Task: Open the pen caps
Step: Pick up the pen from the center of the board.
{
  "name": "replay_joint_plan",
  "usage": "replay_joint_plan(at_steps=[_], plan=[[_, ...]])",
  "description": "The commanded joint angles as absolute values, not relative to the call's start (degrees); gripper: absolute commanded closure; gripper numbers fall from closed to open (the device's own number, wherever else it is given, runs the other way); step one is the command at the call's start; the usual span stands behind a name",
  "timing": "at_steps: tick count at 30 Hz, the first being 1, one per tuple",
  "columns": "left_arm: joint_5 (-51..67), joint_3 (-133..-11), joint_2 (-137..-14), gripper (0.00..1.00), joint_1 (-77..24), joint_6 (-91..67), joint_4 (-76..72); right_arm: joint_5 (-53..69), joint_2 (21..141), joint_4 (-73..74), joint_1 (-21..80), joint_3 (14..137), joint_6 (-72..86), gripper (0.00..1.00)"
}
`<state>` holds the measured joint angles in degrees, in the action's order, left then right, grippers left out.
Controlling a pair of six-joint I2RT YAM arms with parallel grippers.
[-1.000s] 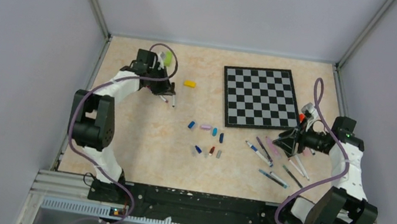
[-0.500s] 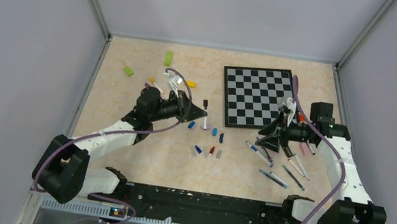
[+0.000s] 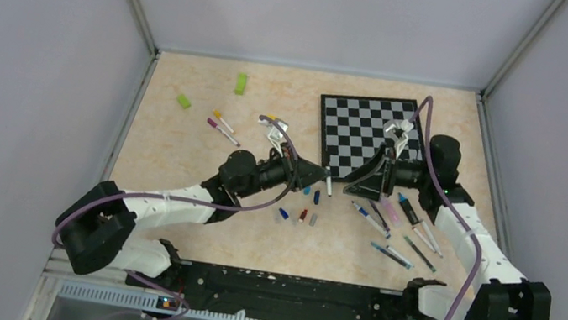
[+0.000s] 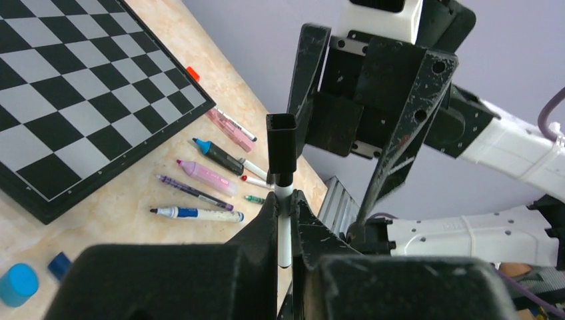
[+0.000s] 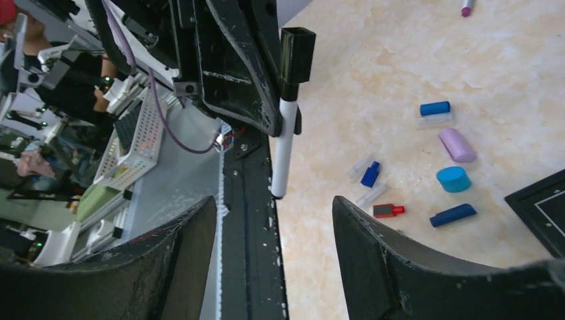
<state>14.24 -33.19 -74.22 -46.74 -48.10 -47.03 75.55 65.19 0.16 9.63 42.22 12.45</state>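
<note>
My left gripper [image 3: 320, 170] [image 4: 286, 208] is shut on the white barrel of a pen [image 4: 284, 230] [image 5: 284, 150] [image 3: 328, 186] held over the table's middle. The pen's black cap [image 4: 282, 141] [image 5: 296, 53] is on and sticks out past the fingertips. My right gripper [image 3: 355, 186] [image 5: 274, 203] faces it from the right, jaws open wide and holding nothing, close to the pen without touching it. Loose pen caps [image 3: 304, 204] in blue, pink and red [image 5: 388, 211] lie below. More pens [image 3: 396, 226] [image 4: 200, 214] lie right of them.
A chessboard [image 3: 356, 107] [image 4: 60, 100] lies at the back right, just behind both grippers. Two green blocks [image 3: 240, 83] and two more pens [image 3: 223, 125] lie at the back left. The arms' black base rail [image 3: 287, 288] runs along the near edge.
The left arm carried the pen from the left to the middle. The right arm swung left to meet it, and its jaws spread wider.
</note>
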Motion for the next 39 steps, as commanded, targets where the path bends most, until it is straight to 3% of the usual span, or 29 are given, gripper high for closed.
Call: replay_joint_plan(at_steps=[1, 6, 12, 15, 21, 22, 25, 33, 34, 39], plan=[[7.12, -37.67, -76.40, 1.00, -49.59, -47.39, -51.50, 75.76, 63.62, -15.14, 11.66, 40.86, 25.97, 0.37], [5.42, -40.33, -78.40, 1.00, -51.69, -46.60, -50.63, 74.10, 64.14, -15.87, 13.21, 39.16, 26.36, 0.37], [4.59, -41.73, -79.85, 1.00, -52.96, -46.22, -50.03, 72.96, 64.81, -16.45, 14.11, 38.89, 27.32, 0.46], [4.14, -42.50, -80.03, 1.00, -53.65, -45.20, -49.12, 72.02, 65.02, -17.14, 14.28, 38.85, 28.27, 0.58], [3.80, -43.05, -79.18, 1.00, -54.13, -43.75, -47.94, 71.34, 66.55, -18.14, 14.30, 39.42, 30.12, 1.00], [4.05, -43.32, -78.92, 1.00, -54.14, -43.23, -47.49, 71.37, 66.72, -17.81, 14.32, 39.83, 29.84, 1.00], [4.15, -43.43, -77.61, 0.83, -54.17, -41.73, -46.53, 72.10, 66.74, -16.20, 14.28, 40.90, 28.34, 1.00], [4.31, -38.86, -66.21, 0.06, -53.37, -29.64, -41.90, 77.11, 62.83, 10.10, 13.79, 43.69, -4.64, 1.00], [4.20, -38.62, -64.81, 0.02, -53.04, -30.16, -39.99, 76.31, 62.33, 13.65, 13.67, 43.79, -8.75, 1.00], [5.94, -36.45, -62.45, 0.01, -50.50, -38.58, -37.70, 69.79, 62.10, 26.09, 13.62, 45.12, -22.31, 1.00]])
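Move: The white pen with the black cap stands roughly upright in the left fingertips, about 6 cm to the left of the right hand's open fingers, level with them fore and aft and its middle about 1 cm higher. From the left hand, the right gripper is about 6 cm to the right and 1 cm lower. Some 20 cm below the right hand lie a dark blue cap, 7 cm left and 2 ahead, and the chessboard, 23 cm ahead and 8 right. The pen, still pinched by the left hand, is carried about 4 cm right and slightly up between the right hand's open fingers, which ease nearly 2 cm left and then shut on the lower white barrel. Only then does the left hand open wide and back off up and left, some 6 cm up, its fingertips tilting upward, while the right draws the pen 2 to 3 cm back and down. ##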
